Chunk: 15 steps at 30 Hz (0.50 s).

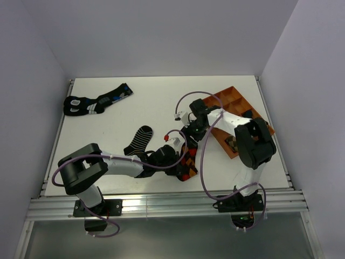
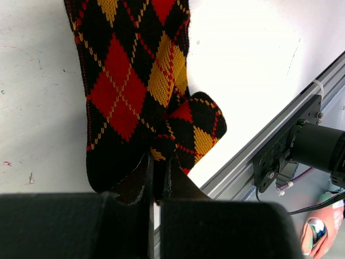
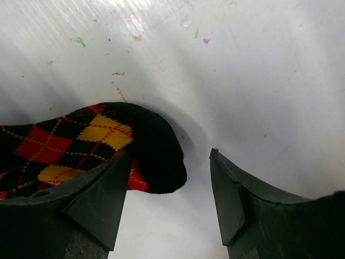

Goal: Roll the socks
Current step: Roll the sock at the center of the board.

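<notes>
The long black argyle sock (image 2: 121, 81) with red and orange diamonds lies on the white table, its near end folded over. My left gripper (image 2: 159, 164) is shut on that folded end. In the top view this sock (image 1: 190, 156) sits between the two grippers, partly hidden by my left gripper (image 1: 179, 162). My right gripper (image 3: 170, 152) is open at the sock's other end, where the black toe (image 3: 159, 148) rests against the left finger (image 3: 97, 205) and the right finger (image 3: 237, 199) stands clear. The short striped ankle sock (image 1: 139, 140) lies flat just left of them.
Black socks with blue and white marks (image 1: 94, 102) lie at the back left. An orange compartment tray (image 1: 240, 102) at the right holds a brown bundle (image 1: 232, 143). The table's metal front rail (image 2: 253, 154) runs close to the left gripper.
</notes>
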{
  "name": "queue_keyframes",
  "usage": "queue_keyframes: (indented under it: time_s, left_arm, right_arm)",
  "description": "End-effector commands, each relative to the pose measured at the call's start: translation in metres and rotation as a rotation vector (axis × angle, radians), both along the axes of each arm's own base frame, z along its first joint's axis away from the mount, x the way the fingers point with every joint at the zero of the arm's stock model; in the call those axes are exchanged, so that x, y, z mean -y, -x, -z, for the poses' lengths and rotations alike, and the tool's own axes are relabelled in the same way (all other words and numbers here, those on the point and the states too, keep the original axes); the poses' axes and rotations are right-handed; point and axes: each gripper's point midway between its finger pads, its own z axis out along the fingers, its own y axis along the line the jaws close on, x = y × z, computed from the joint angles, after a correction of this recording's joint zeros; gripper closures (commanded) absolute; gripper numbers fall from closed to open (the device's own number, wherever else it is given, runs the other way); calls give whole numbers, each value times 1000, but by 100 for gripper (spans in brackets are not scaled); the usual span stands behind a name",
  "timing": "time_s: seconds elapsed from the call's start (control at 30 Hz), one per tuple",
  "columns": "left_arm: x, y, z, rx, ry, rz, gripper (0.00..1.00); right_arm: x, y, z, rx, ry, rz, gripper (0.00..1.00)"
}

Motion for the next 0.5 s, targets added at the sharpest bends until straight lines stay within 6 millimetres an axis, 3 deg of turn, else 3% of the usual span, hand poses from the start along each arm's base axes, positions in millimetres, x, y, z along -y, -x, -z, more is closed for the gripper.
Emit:
queue_keyframes:
  time_s: [0.0, 0.07, 0.2, 0.47]
  left_arm:
    - [-36, 27, 44, -86, -189, 38, 100]
    - [-35, 26, 42, -79, -191, 37, 100]
    - [-32, 24, 41, -66, -192, 45, 100]
    - [-23, 28, 39, -31, -209, 80, 100]
  right_arm:
    - [0, -5, -1, -6, 3, -13, 33]
    - [-2, -4, -2, -14, -10, -27, 37]
    - [-5, 2, 0, -52, -17, -41, 62]
    - [-13, -16, -2, -23, -13, -29, 82]
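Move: The far black end of the argyle sock lies almost between my open right fingertips, about 1 cm back and 1 cm below. The sock's bunched near end, already in my left fingers, is roughly 14 cm back and 4 cm left of my right hand. The striped sock lies some 24 cm left, level with it; the wooden tray's middle is about 18 cm right and 9 cm ahead. From my left hand, that far end is roughly 13 cm ahead and 5 cm right. I shut my right fingers on the argyle sock's far end, from about two-thirds open to a fifth, pinching its black edge. As they start closing I sink that hand just under 1 cm and then stay low, hardly shifting otherwise. My left hand keeps its shut grip on the near end and stays almost in place. ##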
